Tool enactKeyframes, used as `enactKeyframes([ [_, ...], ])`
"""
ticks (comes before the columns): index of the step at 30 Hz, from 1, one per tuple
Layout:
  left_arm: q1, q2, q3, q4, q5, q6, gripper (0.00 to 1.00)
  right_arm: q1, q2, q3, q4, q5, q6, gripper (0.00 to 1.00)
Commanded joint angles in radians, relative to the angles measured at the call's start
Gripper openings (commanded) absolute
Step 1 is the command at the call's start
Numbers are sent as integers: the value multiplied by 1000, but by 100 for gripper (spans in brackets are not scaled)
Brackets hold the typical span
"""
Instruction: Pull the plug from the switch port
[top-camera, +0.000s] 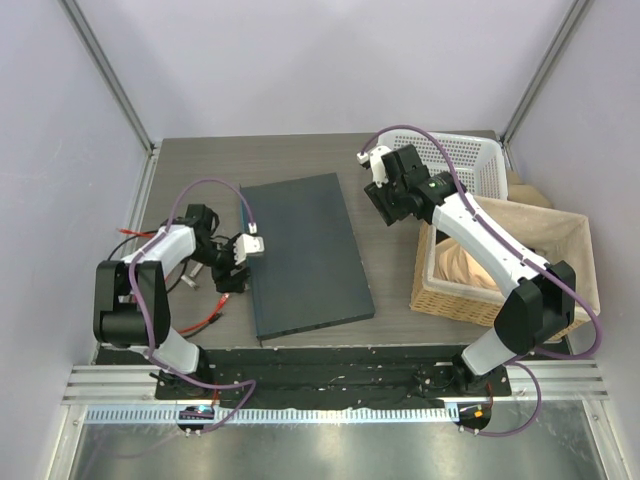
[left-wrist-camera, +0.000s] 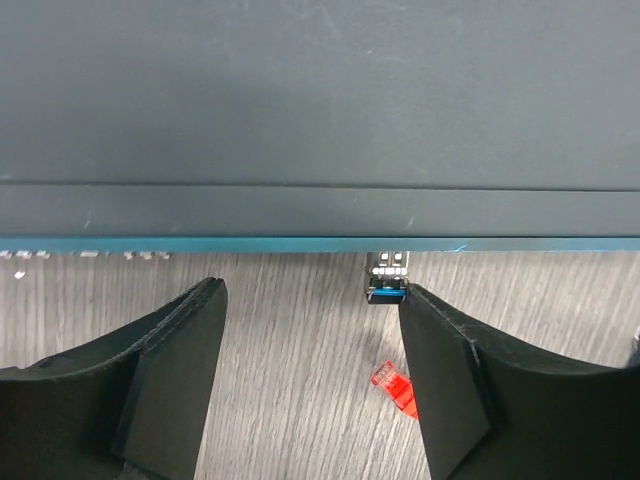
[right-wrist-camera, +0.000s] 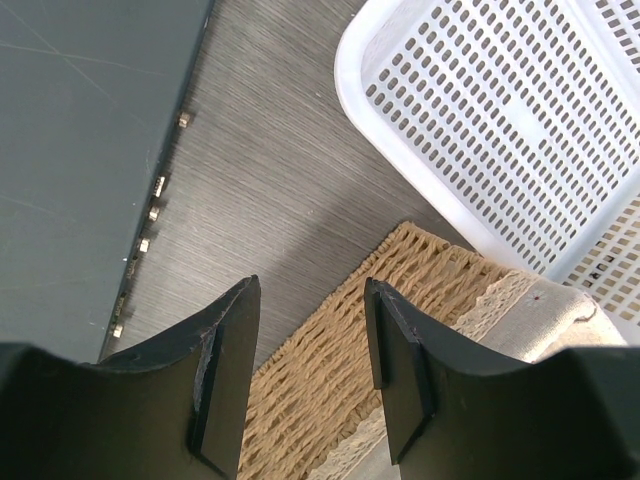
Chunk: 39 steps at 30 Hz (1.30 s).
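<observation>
The switch (top-camera: 300, 255) is a flat dark slate box lying in the middle of the table. In the left wrist view its bluish front edge (left-wrist-camera: 300, 243) runs across the frame. A small silver piece with a blue tab (left-wrist-camera: 387, 282) sticks out of that edge. A red see-through plug (left-wrist-camera: 390, 385) lies loose on the table a little below it, partly hidden by my right finger (left-wrist-camera: 450, 370). My left gripper (left-wrist-camera: 312, 292) is open and holds nothing, facing the switch's left side (top-camera: 240, 268). My right gripper (right-wrist-camera: 311, 295) hangs open and empty beyond the switch's far right corner (top-camera: 378, 195).
A red cable (top-camera: 208, 318) trails over the table left of the switch, beside black cables (top-camera: 130, 238). A white perforated basket (top-camera: 465, 160) stands at the back right. A wicker basket (top-camera: 500, 265) with a cloth lining sits in front of it.
</observation>
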Motion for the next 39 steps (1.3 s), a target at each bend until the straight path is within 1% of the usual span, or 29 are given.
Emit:
enactKeyframes([
  [1,-6,22,75,-71,54,89,72,4,-43,-9,31,15,-21,53],
  [6,-23,-2,55,-144,57,158,72,3,-50,-18,40,12,-21,53],
  [8,-34,-16,41,-141,51,153,71,4,-53,-23,43,9,-21,53],
  [10,-45,-33,20,-115,43,136,70,3,-56,-31,45,6,-18,53],
  [12,-51,-39,6,-62,25,77,69,4,-57,-34,45,2,-16,53],
  [16,-66,-19,12,-3,-3,-9,63,4,-59,-34,41,-5,-10,53],
  [17,-71,-15,20,-3,-6,-16,61,3,-60,-34,41,-6,-8,53],
  [18,-71,-9,26,-11,-11,-22,51,4,-60,-34,40,-6,-8,53],
  [20,-74,21,52,-50,-15,-23,37,3,-60,-31,40,-6,-8,53],
  [21,-74,30,60,-66,-20,-29,24,4,-62,-31,38,-6,-8,53],
  [23,-74,44,67,-104,-47,-29,19,4,-65,-31,38,-6,-8,53],
  [24,-74,42,66,-115,-61,-29,14,4,-65,-32,38,-11,-8,53],
  [26,-60,18,45,-153,-93,-6,12,7,-68,-38,35,-20,-8,53],
  [27,-50,7,37,-166,-103,7,10,12,-69,-41,37,-28,-5,53],
  [30,10,-47,-3,-196,-127,35,9,44,-66,-63,43,-37,4,53],
  [31,62,-57,-15,-207,-136,62,9,50,-63,-66,41,-41,7,52],
  [33,113,-77,-22,-232,-178,98,9,69,-59,-64,46,-43,7,52],
  [34,177,-81,-23,-236,-192,122,9,73,-56,-58,49,-45,9,52],
  [36,249,-76,-9,-249,-184,158,9,78,-43,-49,54,-49,12,52],
  [37,309,-58,33,-262,-167,153,9,86,-40,-41,60,-54,13,52],
  [39,346,-45,83,-258,-140,45,10,92,-34,-35,68,-58,15,52],
])
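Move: From my open left hand, the plug sticking out of the near edge of the switch is about 3 cm back and 2 cm to the right, level with my fingertips. The switch's middle lies some 15 cm to my left hand's right and 4 cm ahead; a red connector lies on the table 5 cm back, 4 cm left, 3 cm lower. From my right hand, the plug is roughly 31 cm left, 12 cm back, 16 cm below. I ease my left hand back and slightly right until the plug sits between my fingers, and close them on its protruding end. Staying level, I then draw it left, straight away from the switch, about 10 cm and a little back, turning the wrist some 15 degrees counter-clockwise. My empty right hand drifts about 3 cm left and slightly less back. ##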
